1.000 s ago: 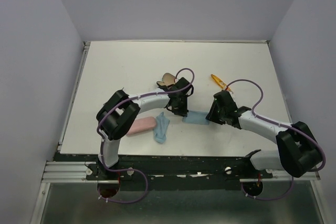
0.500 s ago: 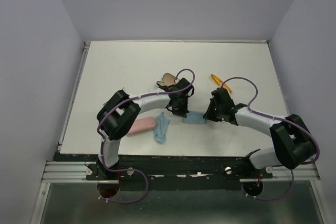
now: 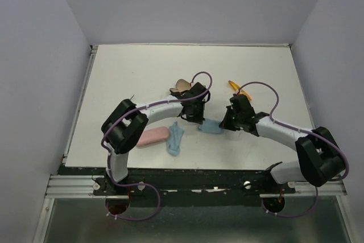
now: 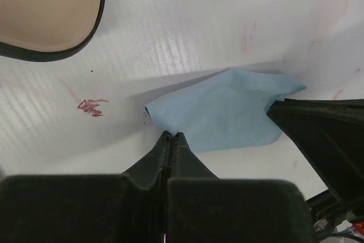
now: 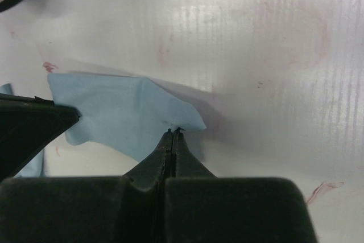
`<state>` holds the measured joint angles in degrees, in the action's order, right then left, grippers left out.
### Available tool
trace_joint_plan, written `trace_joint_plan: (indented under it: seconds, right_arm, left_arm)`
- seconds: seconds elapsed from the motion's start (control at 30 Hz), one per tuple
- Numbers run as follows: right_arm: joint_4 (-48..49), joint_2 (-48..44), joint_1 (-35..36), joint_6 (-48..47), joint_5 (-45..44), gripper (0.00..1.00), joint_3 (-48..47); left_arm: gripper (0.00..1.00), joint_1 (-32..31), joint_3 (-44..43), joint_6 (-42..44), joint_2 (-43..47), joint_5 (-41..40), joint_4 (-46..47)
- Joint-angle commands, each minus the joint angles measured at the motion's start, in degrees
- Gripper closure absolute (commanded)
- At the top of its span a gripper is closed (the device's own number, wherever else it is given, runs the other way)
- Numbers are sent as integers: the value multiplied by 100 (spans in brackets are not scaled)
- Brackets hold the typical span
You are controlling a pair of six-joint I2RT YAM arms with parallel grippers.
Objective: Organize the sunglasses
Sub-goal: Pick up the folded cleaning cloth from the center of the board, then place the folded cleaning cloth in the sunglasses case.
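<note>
The sunglasses [image 3: 238, 88], a slim orange-yellow folded pair, lie on the white table just beyond my right arm, and neither gripper touches them. Between the two grippers hangs a light-blue cloth [image 3: 211, 126], raised a little off the table. My left gripper [image 3: 197, 119] is shut on the cloth's left edge; in the left wrist view its tips [image 4: 171, 135] pinch the cloth [image 4: 227, 115]. My right gripper [image 3: 226, 124] is shut on the cloth's right corner, with its tips [image 5: 175, 132] closed on the cloth [image 5: 119, 112].
An open black case [image 3: 182, 87] with a beige lining lies behind the left gripper and also shows as the case [image 4: 45, 9] in the left wrist view. A pink case [image 3: 153, 136] and a second light-blue cloth [image 3: 175, 138] lie near the front left.
Both grippers have closed on the ends of the cloth between them. The right arm has edged left, and the cloth has bunched slightly and lifted.
</note>
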<state>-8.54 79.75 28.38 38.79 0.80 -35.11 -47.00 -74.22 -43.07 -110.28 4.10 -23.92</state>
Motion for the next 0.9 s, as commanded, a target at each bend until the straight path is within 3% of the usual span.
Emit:
trace_joint_plan:
  seconds: [0.0, 0.17, 0.3, 0.67, 0.87]
  right_arm:
    - [334, -293, -17, -143, 315, 99, -302]
    - [449, -276, -8, -143, 412, 99, -759]
    - [720, -135, 1, -21, 246, 99, -1129]
    - [2136, 1139, 325, 375, -53, 99, -2192]
    - [2383, 1868, 563, 481, -834, 99, -2623]
  left_arm:
    - [100, -28, -181, 527, 656, -522, 107]
    - [100, 147, -400, 1194, 920, -410, -16]
    - [100, 524, -786, 1976, 1008, 230, -244]
    - [100, 1369, -3027, 4568, 263, 443, -1623]
    - [100, 1641, -3486, 4904, -257, 381, -1835]
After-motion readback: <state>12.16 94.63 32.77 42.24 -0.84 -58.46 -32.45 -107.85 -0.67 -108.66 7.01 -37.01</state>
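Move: My closed fingers already pinch the folded cleaning cloth, left hand at its left end and right hand at its right, both just above the board. The open glasses case, where the cloth is headed, lies about 13 cm ahead and 6 cm left of my left hand, which is some 15 cm ahead and 15 cm left of my right. The second cloth is roughly 12 cm left of my left hand and 8 cm back; the yellow glasses are about 16 cm ahead and 9 cm right of my right hand. Keeping both pinches, I raise my left hand nearly straight up at first, then sweep it forward and a little left, about 20 cm up in all, tipping its fingers outward some 35 degrees and turning clockwise. My right hand goes forward and left while rising, then levels off and carries on towards the case, tilting its fingers outward too. ##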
